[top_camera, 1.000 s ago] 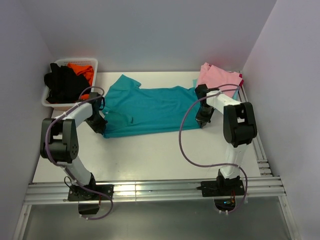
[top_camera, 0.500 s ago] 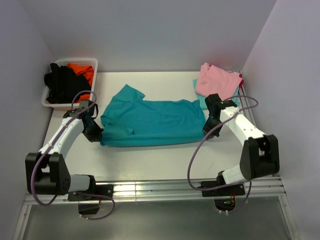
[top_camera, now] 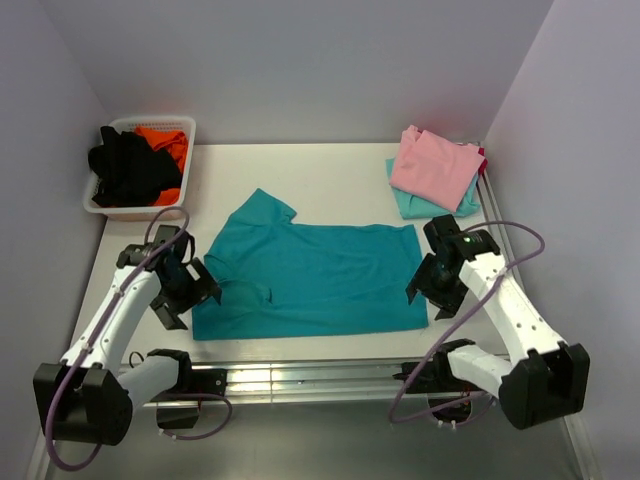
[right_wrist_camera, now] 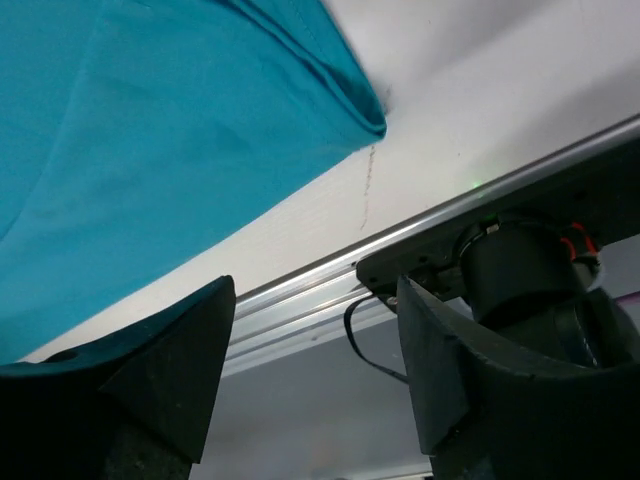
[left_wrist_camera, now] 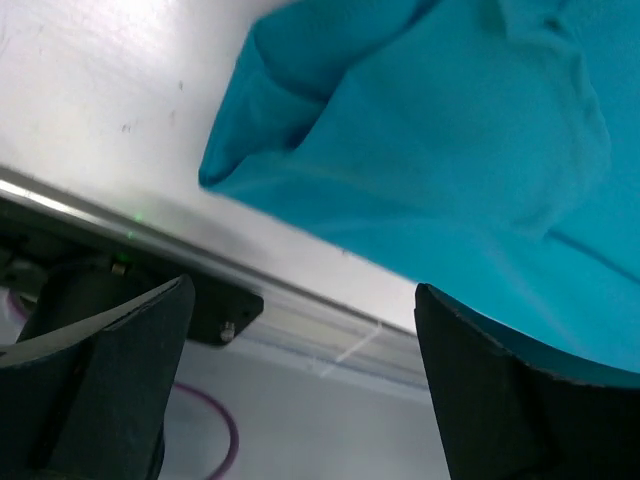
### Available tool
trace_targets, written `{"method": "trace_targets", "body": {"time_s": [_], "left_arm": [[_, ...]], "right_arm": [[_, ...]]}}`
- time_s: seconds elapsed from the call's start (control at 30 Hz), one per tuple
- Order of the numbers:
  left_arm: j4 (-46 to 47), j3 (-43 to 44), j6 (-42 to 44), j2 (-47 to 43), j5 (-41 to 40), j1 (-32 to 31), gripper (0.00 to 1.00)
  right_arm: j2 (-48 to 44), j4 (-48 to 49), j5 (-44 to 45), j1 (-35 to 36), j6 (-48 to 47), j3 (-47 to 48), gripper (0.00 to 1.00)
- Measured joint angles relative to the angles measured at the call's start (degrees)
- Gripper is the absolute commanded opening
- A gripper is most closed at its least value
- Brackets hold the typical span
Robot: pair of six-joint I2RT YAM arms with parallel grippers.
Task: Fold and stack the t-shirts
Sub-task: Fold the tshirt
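A teal t-shirt (top_camera: 310,280) lies spread flat on the white table, its lower hem close to the front edge, collar and one sleeve toward the left. My left gripper (top_camera: 190,292) is at its left edge, open, with nothing between the fingers; the left wrist view shows the teal cloth (left_wrist_camera: 450,150) past my open left gripper (left_wrist_camera: 300,300). At the shirt's right edge my right gripper (top_camera: 420,288) is also open and empty. The right wrist view shows a shirt corner (right_wrist_camera: 150,130) beyond my right gripper (right_wrist_camera: 315,300). A folded pink t-shirt (top_camera: 435,165) lies on a folded pale aqua one (top_camera: 415,206) at the back right.
A white basket (top_camera: 190,150) with black and orange clothes stands at the back left. Aluminium rails (top_camera: 320,380) run along the table's front edge, with both arm bases and cables there. Walls close in on the left, back and right.
Both arms drew the teal shirt toward the front edge while shut on its side edges. Both grippers have now opened and let the cloth go; it lies flatter.
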Motion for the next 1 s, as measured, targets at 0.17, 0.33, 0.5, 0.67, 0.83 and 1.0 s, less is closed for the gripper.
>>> {"method": "trace_targets", "body": {"time_s": [0.17,0.33,0.5,0.67,0.83,1.0], "left_arm": [[-6.6,12.2,-1.0,0.7,0.2,-0.6,0.99],[-6.3,30.6,-0.6,9.0,-0.9,-0.6,0.98],[-3.4,47.5,0.3,26.2,-1.4,-0.6,0.96],[1.1,67.5,1.9,45.9,-0.2,-0.5,0.91],[5.7,82.3,2.2,63.5,4.3,-0.2,0.90],[10.4,84.8,1.2,74.1,8.4,0.5,0.90]], "right_arm": [[-5.8,-3.2,-0.6,0.0,0.3,2.8,0.75],[-3.8,-3.9,-2.2,0.0,0.4,10.0,0.75],[8.2,-2.8,-1.1,0.0,-2.7,22.4,0.74],[20.5,2.8,0.6,0.0,-6.6,32.3,0.72],[26.3,4.8,1.1,0.0,-8.8,34.3,0.72],[26.3,4.8,2.1,0.0,-9.2,34.3,0.71]]}}
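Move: The t-shirt's far-left sleeve lies about 33 cm ahead of the left hand, 12 cm to its right and 8 cm below; the laundry basket is roughly 39 cm ahead and 16 cm to that hand's left. From the right hand, the t-shirt's far-right corner is some 27 cm straight ahead and 10 cm lower, with the pink folded shirt about 40 cm ahead and 9 cm to the right. Open hands rise and reach forward, left some 40 cm towards the sleeve then dipping, right about 16 cm. ##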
